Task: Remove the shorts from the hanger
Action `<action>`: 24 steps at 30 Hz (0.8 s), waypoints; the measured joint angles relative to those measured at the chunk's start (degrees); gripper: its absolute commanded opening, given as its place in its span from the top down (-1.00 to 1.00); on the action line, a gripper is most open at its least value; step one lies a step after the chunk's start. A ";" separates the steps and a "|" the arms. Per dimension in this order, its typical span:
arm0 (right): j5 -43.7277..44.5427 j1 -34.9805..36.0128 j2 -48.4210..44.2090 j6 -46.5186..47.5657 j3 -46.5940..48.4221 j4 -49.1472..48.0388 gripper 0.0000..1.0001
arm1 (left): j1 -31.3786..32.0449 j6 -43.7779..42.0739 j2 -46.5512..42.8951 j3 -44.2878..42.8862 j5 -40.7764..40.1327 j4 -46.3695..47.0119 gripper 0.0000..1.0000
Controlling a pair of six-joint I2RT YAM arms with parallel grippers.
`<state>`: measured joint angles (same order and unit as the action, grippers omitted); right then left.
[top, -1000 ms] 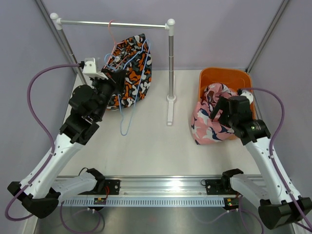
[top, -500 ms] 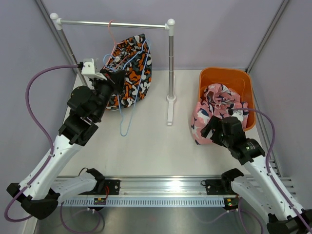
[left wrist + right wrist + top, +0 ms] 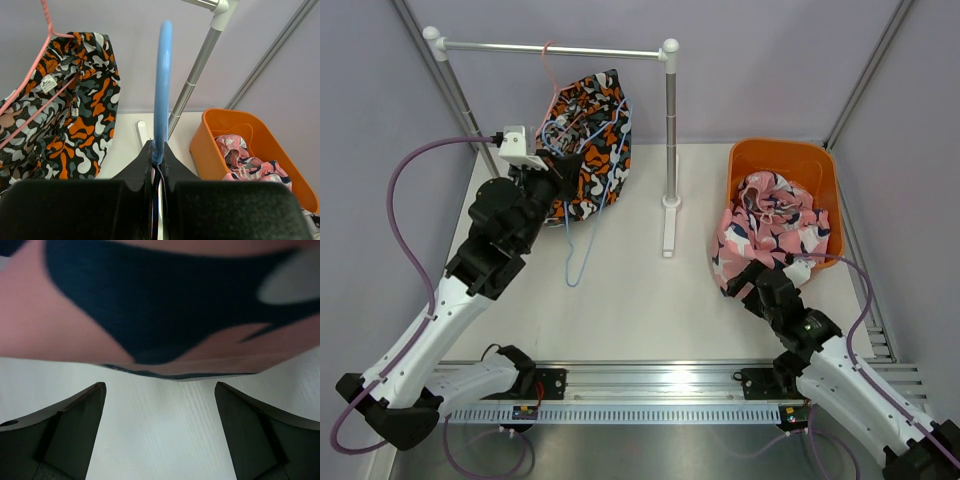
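The black shorts (image 3: 588, 140) with orange and white blotches hang on a pink hanger (image 3: 549, 62) from the rail (image 3: 520, 46); they also show in the left wrist view (image 3: 75, 110). My left gripper (image 3: 563, 165) is beside them, shut on a thin blue hanger (image 3: 162, 75) that stands upright between my fingers. The blue hanger's lower loop (image 3: 569, 280) dangles over the table. The pink shorts (image 3: 765, 225) lie in the orange bin (image 3: 780, 155) and drape over its front edge. My right gripper (image 3: 740, 290) is open and empty, low over the table just below the pink cloth (image 3: 150, 300).
The rail's right post (image 3: 670, 130) stands on a base (image 3: 668, 235) between the two arms. The orange bin (image 3: 235, 135) sits at the right, close to the side wall. Grey walls close in the back and both sides.
My right arm has drawn back from the bin toward the near edge and dropped low, open, in front of the hanging pink cloth. My left gripper shifted slightly down with the blue hanger.
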<state>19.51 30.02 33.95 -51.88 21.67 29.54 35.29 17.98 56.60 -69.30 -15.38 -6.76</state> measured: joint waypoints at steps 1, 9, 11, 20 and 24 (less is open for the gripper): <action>1.31 0.39 -1.46 -1.36 -1.75 -1.03 -0.99 | 0.00 0.00 0.00 0.04 0.02 -0.07 1.00; 9.88 0.92 -5.40 -5.97 -7.54 -9.75 -0.99 | 0.00 -0.11 0.00 0.09 0.17 -0.02 1.00; 10.82 0.98 -5.40 -5.75 -8.92 -13.14 -0.96 | 0.00 -0.11 0.00 0.24 0.17 0.04 1.00; 11.26 1.22 -3.89 -2.16 -10.99 -26.95 0.90 | 0.00 -0.11 0.02 0.57 0.31 -0.09 1.00; 9.53 1.22 -2.91 -1.03 -10.75 -28.44 1.00 | 0.00 -0.11 0.02 0.57 0.42 -0.11 1.00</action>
<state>29.04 31.24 31.05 -52.90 10.92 1.10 35.29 17.87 56.62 -68.73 -14.96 -6.87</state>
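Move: Just beyond the right hand's open fingers, some 5 cm ahead, level sideways and about 3 cm up, hangs the loose hem of the pink shorts. The orange bin that the rest of the shorts lies in has its middle roughly 15 cm ahead of the hand and 7 cm to its right, at about its height. The rack's right foot stands some 17 cm ahead, 15 cm left and 7 cm lower. From the left hand, the hem is about 32 cm right, 5 cm back and 32 cm below. The right fingers pinch the pink shorts' overhanging hem, shutting from wide open around it. To get there the hand first slips a little to its right, then reaches about 5 cm forward and, late on, rises some 3 cm while drifting back left. The downward-slanting fingers tip up about 20 degrees on the way. ##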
